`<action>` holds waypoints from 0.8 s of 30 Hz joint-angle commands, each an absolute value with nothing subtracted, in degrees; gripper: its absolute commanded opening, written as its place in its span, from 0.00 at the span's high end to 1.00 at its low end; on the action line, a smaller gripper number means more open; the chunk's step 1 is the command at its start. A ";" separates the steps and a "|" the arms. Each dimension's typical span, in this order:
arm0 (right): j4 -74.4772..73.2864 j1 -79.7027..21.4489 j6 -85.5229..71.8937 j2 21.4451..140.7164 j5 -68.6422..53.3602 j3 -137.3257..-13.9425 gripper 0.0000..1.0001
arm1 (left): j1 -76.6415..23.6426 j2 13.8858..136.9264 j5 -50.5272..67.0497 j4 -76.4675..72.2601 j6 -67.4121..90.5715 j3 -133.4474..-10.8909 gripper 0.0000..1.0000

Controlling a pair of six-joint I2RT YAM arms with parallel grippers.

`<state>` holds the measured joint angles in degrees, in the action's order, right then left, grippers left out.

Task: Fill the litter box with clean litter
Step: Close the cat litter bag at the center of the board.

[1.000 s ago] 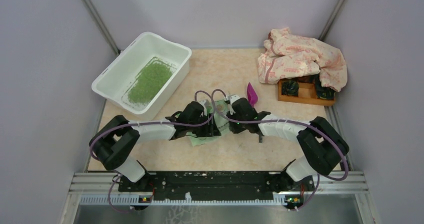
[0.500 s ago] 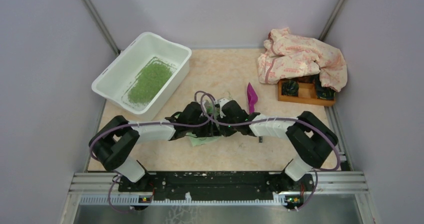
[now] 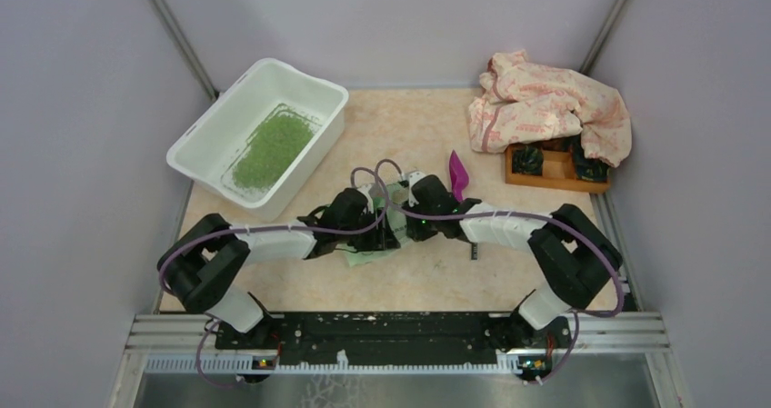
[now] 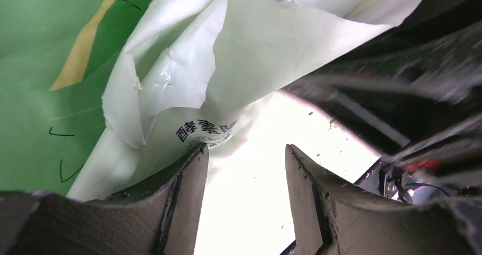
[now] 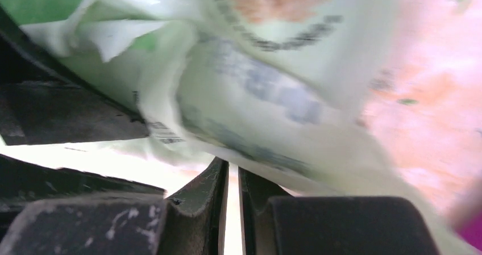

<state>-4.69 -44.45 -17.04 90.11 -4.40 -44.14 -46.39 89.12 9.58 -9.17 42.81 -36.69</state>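
The white litter box stands at the back left. A patch of green clean litter lies on its floor. A light green printed bag lies crumpled at mid-table between both grippers. My left gripper is open; one fingertip touches the bag, and only bright table shows between the fingers. My right gripper faces it. Its jaws are shut to a thin slit, with the tips pinching the bag's lower edge.
A pink scoop lies just behind the right gripper. At the back right, a crumpled pink-patterned cloth partly covers a small orange wooden tray. Grey walls enclose three sides of the table.
The right arm swung left toward the left gripper, then eased back a little. The bag has bunched up and shows less area. The left arm has barely shifted.
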 commanded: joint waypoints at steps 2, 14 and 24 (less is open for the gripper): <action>-9.68 -37.06 -14.50 84.06 -0.45 -45.19 0.88 | -46.08 89.27 6.94 -1.43 41.37 -33.82 0.40; -6.43 -34.27 -14.08 95.15 -1.75 -43.78 0.88 | -45.97 88.91 7.05 -1.56 41.42 -33.21 0.40; -12.59 -34.28 -13.94 82.83 -1.93 -45.12 0.86 | -45.53 86.79 8.39 -1.20 40.53 -34.66 0.39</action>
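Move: About 4 cm ahead and 4 cm to the right of the right fingertips, slightly lower, lies the right end of the cat litter bag's mouth. The bag's middle is some 7 cm to that hand's left and 1 cm ahead. The purple scoop lies roughly 8 cm ahead and 10 cm right, the black strip about 12 cm right and 3 cm back. From the left hand, the mouth's right end is about 10 cm right and 5 cm ahead. Hopping outward along the bag's mouth, the right hand goes right and forward about 6 cm towards the mouth's right end. The nearly shut fingers rise some 1.5 cm, then come down about 2 cm onto the lip as the hand turns a little clockwise. The left hand stays half open at the near part of the mouth, keeping one finger against the plastic. ##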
